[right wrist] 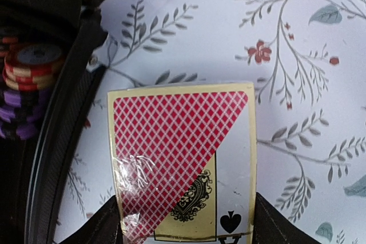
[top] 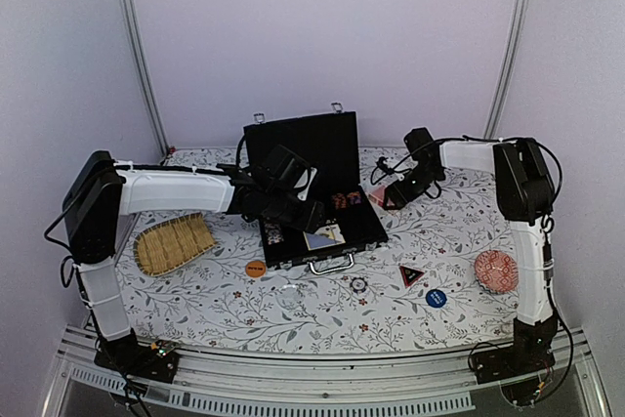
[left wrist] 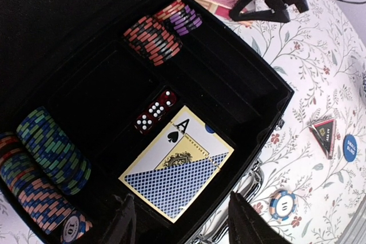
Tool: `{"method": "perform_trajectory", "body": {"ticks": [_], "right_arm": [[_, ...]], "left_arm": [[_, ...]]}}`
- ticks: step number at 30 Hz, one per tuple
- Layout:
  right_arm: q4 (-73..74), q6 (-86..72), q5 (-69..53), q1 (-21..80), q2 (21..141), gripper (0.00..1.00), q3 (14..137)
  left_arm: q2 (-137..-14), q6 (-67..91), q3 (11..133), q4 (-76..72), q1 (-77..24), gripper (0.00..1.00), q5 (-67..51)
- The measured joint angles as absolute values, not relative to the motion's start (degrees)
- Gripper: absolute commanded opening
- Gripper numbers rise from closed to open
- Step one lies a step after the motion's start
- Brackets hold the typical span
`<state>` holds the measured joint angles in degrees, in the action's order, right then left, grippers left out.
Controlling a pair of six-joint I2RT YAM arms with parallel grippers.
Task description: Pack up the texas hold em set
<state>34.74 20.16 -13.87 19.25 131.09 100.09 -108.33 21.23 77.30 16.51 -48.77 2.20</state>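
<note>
The black case (top: 299, 142) lies open mid-table, lid up. Inside it are rows of chips (left wrist: 50, 148), red dice (left wrist: 155, 110) and a blue-backed card deck (left wrist: 177, 164). My left gripper (left wrist: 180, 221) hovers over the case's front edge, open, its fingers apart from the blue deck. A red-backed card deck (right wrist: 183, 158) lies on the cloth just right of the case. My right gripper (right wrist: 186, 224) has a finger against each long side of that deck. On the table in front lie a loose chip (top: 358, 284), an orange disc (top: 255, 268), a blue disc (top: 436, 297) and a dark triangular marker (top: 411, 274).
A woven straw tray (top: 173, 243) lies at the left, under my left arm. A red patterned bowl (top: 496, 271) sits at the right by my right arm's base. The case's silver handle (top: 332, 263) sticks out toward me.
</note>
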Motion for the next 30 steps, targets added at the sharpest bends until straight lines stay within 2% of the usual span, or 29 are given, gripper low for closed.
{"method": "perform_trajectory", "body": {"ticks": [7,15,20,25,30], "right_arm": [[35.99,21.98,-14.39,16.88,120.4,0.65,88.2],[35.35,28.49,-22.2,17.65,97.56,0.65,76.93],[34.26,34.87,-25.02,27.57,89.82,0.65,67.11],[34.81,38.28,-25.65,41.3,91.59,0.65,60.8],[34.61,39.92,-26.13,48.27,95.81,0.65,61.84]], "left_arm": [[-108.22,20.69,77.3,16.62,-48.77,0.55,2.17],[-104.01,17.93,75.92,17.61,-48.77,0.56,1.76],[-97.65,15.03,72.27,19.25,-48.77,0.58,0.84],[-92.25,13.37,68.77,21.56,-48.77,0.58,0.43],[-87.92,13.54,62.74,23.0,-48.77,0.58,0.97]]}}
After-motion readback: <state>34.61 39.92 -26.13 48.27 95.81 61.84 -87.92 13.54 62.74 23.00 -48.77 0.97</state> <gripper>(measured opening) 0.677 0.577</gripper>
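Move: My right hand already has the red card deck, just right of the case. The blue-white chip it heads for lies about 26 cm back and 10 cm left, slightly below. On the way, the case's near right corner is roughly 12 cm back and 1 cm left; the handle is 20 cm back, 16 cm left; the blue deck 12 cm back, 19 cm left. From my left hand the chip is some 11 cm back, 11 cm right and 10 cm below. Keeping the red deck pinched, I draw my right hand back and a little right, lift it about 14 cm, then swing back and left round the case's near right corner, sinking to 6 cm above the start and turning some 50 degrees counter-clockwise. It ends some 30 cm farther back. My empty left hand, still half open, rises and retreats back-left from the blue deck. ##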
